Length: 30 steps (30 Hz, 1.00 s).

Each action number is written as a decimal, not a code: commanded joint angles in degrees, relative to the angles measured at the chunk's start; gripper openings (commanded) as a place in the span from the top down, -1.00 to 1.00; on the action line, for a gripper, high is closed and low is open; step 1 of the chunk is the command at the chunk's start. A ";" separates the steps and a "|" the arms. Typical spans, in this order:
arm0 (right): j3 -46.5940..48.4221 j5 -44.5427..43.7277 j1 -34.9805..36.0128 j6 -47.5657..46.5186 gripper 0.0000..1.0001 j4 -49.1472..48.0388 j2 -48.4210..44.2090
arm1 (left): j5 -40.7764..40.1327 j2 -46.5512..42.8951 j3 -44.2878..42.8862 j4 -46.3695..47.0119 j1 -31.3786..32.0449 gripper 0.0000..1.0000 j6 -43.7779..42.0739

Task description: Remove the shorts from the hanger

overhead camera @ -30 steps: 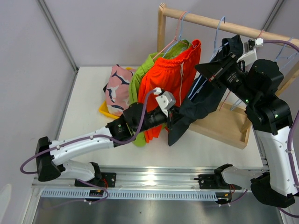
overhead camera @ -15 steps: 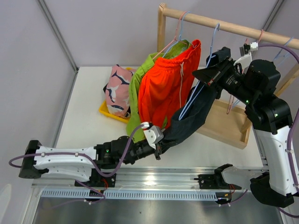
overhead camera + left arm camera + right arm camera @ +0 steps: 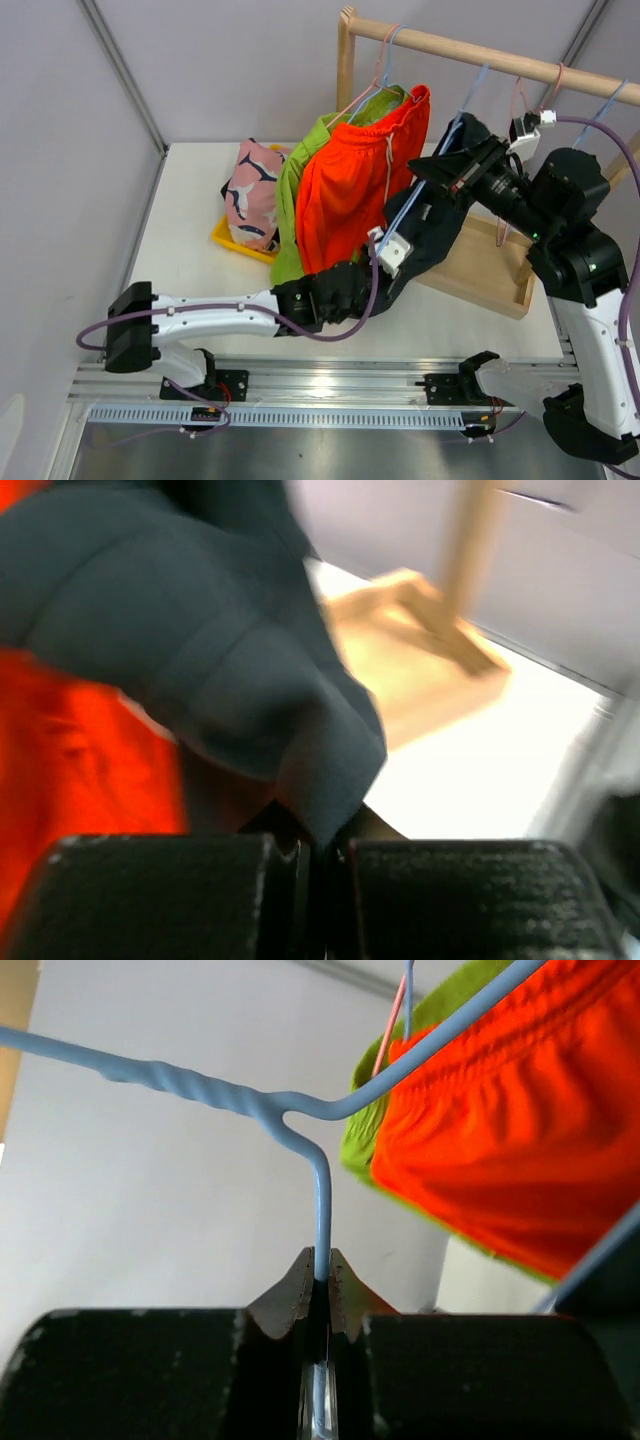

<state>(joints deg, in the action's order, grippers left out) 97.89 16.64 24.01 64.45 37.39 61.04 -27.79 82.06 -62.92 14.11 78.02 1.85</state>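
Dark navy shorts [image 3: 440,232] hang from a light blue wire hanger [image 3: 462,112] on the wooden rail [image 3: 450,45]. My right gripper [image 3: 432,178] is shut on the hanger wire [image 3: 321,1195] just below its twisted neck; its fingertips [image 3: 296,1290] pinch the wire. My left gripper [image 3: 405,262] is shut on a fold at the low edge of the dark shorts [image 3: 200,630], below and left of the right gripper. Bright orange shorts [image 3: 360,185] and lime green shorts [image 3: 292,175] hang to the left of them. Pink patterned shorts [image 3: 250,190] lie in a yellow tray.
The wooden rack base [image 3: 485,268] lies under the right arm, its post [image 3: 346,60] at the back. An empty pink hanger [image 3: 516,100] and a blue one [image 3: 610,100] hang further right on the rail. The yellow tray [image 3: 228,238] sits back left.
My left gripper, still holding the dark shorts, pulled toward the table's front edge and then swung back right toward the rack. The hanger hook slid a little to the right.
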 commanded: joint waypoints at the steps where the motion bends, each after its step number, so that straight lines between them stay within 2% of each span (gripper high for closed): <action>1: -3.38 5.41 0.78 9.19 1.00 -6.35 -5.38 | -6.39 1.17 -6.07 5.92 -3.92 1.00 -3.24; 5: -11.37 7.00 1.04 23.05 1.00 -15.57 -10.58 | -14.81 0.91 -5.21 12.33 -4.37 1.00 -6.68; 9: -10.35 5.16 1.13 24.33 1.00 -17.18 -11.56 | -16.85 -2.69 -0.37 18.58 -4.37 1.00 -6.77; 13: -4.48 6.03 0.60 18.54 1.00 -11.58 -7.00 | -17.30 -5.24 0.60 12.11 -3.49 1.00 -4.49; 15: 1.22 6.29 -0.19 14.85 1.00 -7.70 -2.36 | -18.08 -9.36 3.40 9.37 -1.30 1.00 -3.61; 18: 4.85 6.21 -2.37 9.40 1.00 -3.65 1.00 | -21.51 -15.95 8.15 7.35 2.31 1.00 -2.38; 22: 9.59 6.91 -7.38 4.91 1.00 0.66 6.36 | -23.01 -24.39 11.32 -2.58 5.21 1.00 3.15; 28: 8.99 12.61 -19.06 2.88 1.00 -2.40 10.58 | -28.45 -33.53 10.63 -12.51 10.22 1.00 2.64; 30: 9.16 13.24 -20.93 1.04 1.00 -4.24 11.91 | -30.03 -35.12 10.01 -16.64 10.66 1.00 2.72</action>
<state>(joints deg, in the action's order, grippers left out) 105.45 26.13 5.63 69.17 37.26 72.86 -53.23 49.12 -50.57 3.70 87.57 3.18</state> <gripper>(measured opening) 0.085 0.015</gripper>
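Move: The left hand pinches the low end of the dark shorts, whose middle is about 10 cm ahead, 6 cm to its right and 8 cm higher; the yellow tray lies some 20 cm ahead, 30 cm left and 25 cm below, the orange shorts 16 cm ahead, 5 cm left. The right hand grips the blue hanger near its neck: the rail is roughly 15 cm ahead, 11 cm right and 8 cm up, the dark shorts' middle 8 cm back, 1 cm right and 12 cm below. Still pinching the dark shorts, the left hand pushes forward about 6 cm, then pulls left and a little up, away from the hanger and in front of the orange shorts, turning counter-clockwise and ending some 16 cm left of its start. The right hand, fingers shut on the blue hanger, draws back and rises with a roll, then swings forward about 15 cm towards the rail, sinking and drifting right. ##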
